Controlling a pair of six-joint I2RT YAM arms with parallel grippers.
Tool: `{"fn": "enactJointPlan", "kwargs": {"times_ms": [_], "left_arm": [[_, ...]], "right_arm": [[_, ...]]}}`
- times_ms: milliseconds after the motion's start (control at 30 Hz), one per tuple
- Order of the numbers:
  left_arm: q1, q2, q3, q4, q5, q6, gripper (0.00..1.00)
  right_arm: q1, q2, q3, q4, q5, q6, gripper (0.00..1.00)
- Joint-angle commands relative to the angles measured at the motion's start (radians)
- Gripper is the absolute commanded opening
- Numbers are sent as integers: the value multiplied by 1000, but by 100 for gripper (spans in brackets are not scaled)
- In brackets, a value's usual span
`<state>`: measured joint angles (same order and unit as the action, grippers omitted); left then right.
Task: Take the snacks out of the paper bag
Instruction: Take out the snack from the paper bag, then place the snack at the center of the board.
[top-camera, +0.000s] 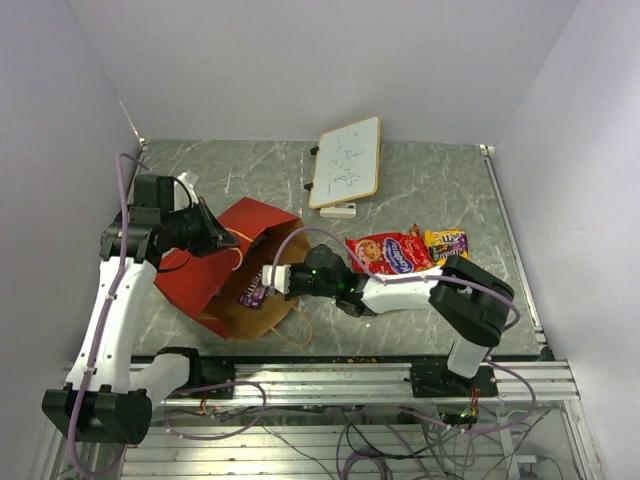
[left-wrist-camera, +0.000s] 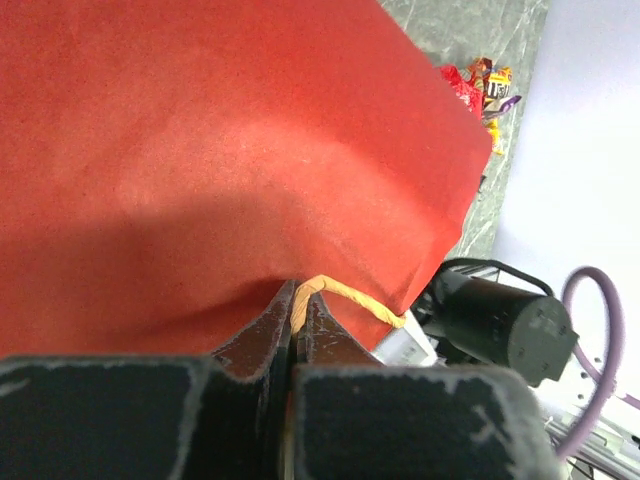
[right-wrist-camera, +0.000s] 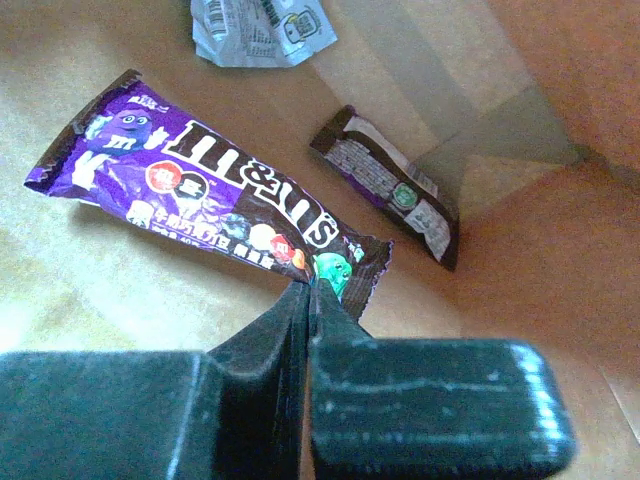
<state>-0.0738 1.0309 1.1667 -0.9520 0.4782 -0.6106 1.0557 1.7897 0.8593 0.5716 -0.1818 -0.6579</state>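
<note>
The paper bag (top-camera: 225, 270) lies on its side, red outside (left-wrist-camera: 220, 150) and brown inside (right-wrist-camera: 520, 270), with its mouth toward the right arm. My left gripper (top-camera: 215, 237) (left-wrist-camera: 300, 298) is shut on the bag's twisted paper handle (left-wrist-camera: 350, 297). My right gripper (top-camera: 262, 281) (right-wrist-camera: 313, 290) reaches into the bag's mouth and is shut on the lower edge of a purple candy packet (right-wrist-camera: 200, 195) (top-camera: 252, 292). Deeper inside lie a brown bar (right-wrist-camera: 390, 185) and a silver wrapper (right-wrist-camera: 260, 25). A red cookie packet (top-camera: 390, 253) (left-wrist-camera: 462, 88) and a yellow and purple candy bar (top-camera: 446, 242) lie on the table to the right.
A small whiteboard (top-camera: 346, 162) lies at the back of the grey marbled table (top-camera: 440, 190), with a white eraser (top-camera: 338, 210) at its near edge. Pale walls close in the table on three sides. A metal rail (top-camera: 330, 380) runs along the near edge.
</note>
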Motion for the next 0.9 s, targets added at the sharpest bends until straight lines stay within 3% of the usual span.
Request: {"fn": "enactJointPlan", "kwargs": {"times_ms": [0, 400, 533, 633, 867], "left_arm": [[-4, 40, 28, 30, 27, -1, 7], [-4, 59, 4, 47, 27, -38, 7], [-4, 83, 14, 40, 32, -35, 7], [-4, 82, 4, 61, 21, -51, 7], [-4, 77, 4, 64, 48, -59, 7]], "right_arm": [[5, -124, -19, -33, 19, 43, 0], [3, -547, -89, -287, 77, -15, 0], [-3, -670, -83, -387, 164, -32, 0], [-63, -748, -101, -450, 251, -59, 0], [-357, -890, -122, -582, 280, -80, 0]]}}
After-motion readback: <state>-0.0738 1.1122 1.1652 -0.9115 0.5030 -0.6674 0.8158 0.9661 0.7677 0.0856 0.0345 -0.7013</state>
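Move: The right hand, at the paper bag's mouth, holds the purple M&M's pack. The snack pile's red cookie bag lies about 29 cm to its right, 9 cm ahead and 7 cm lower; the yellow M&M's bag is around 12 cm farther right and 5 cm farther out than the cookie bag. The paper bag's middle is some 7 cm left and 3 cm ahead, at about hand height. From the left hand, the cookie bag lies about 33 cm right, 8 cm ahead and 24 cm down. Keeping the purple M&M's pack pinched by one end, the right hand lifts it steeply out of the paper bag's mouth, easing right, then swings faster right and somewhat forward towards the cookie bag, about 19 cm up and 19 cm right overall. The fingers turn roughly 25 degrees clockwise and their tips rise a little, while the left hand keeps its pinch on the bag's handle. ##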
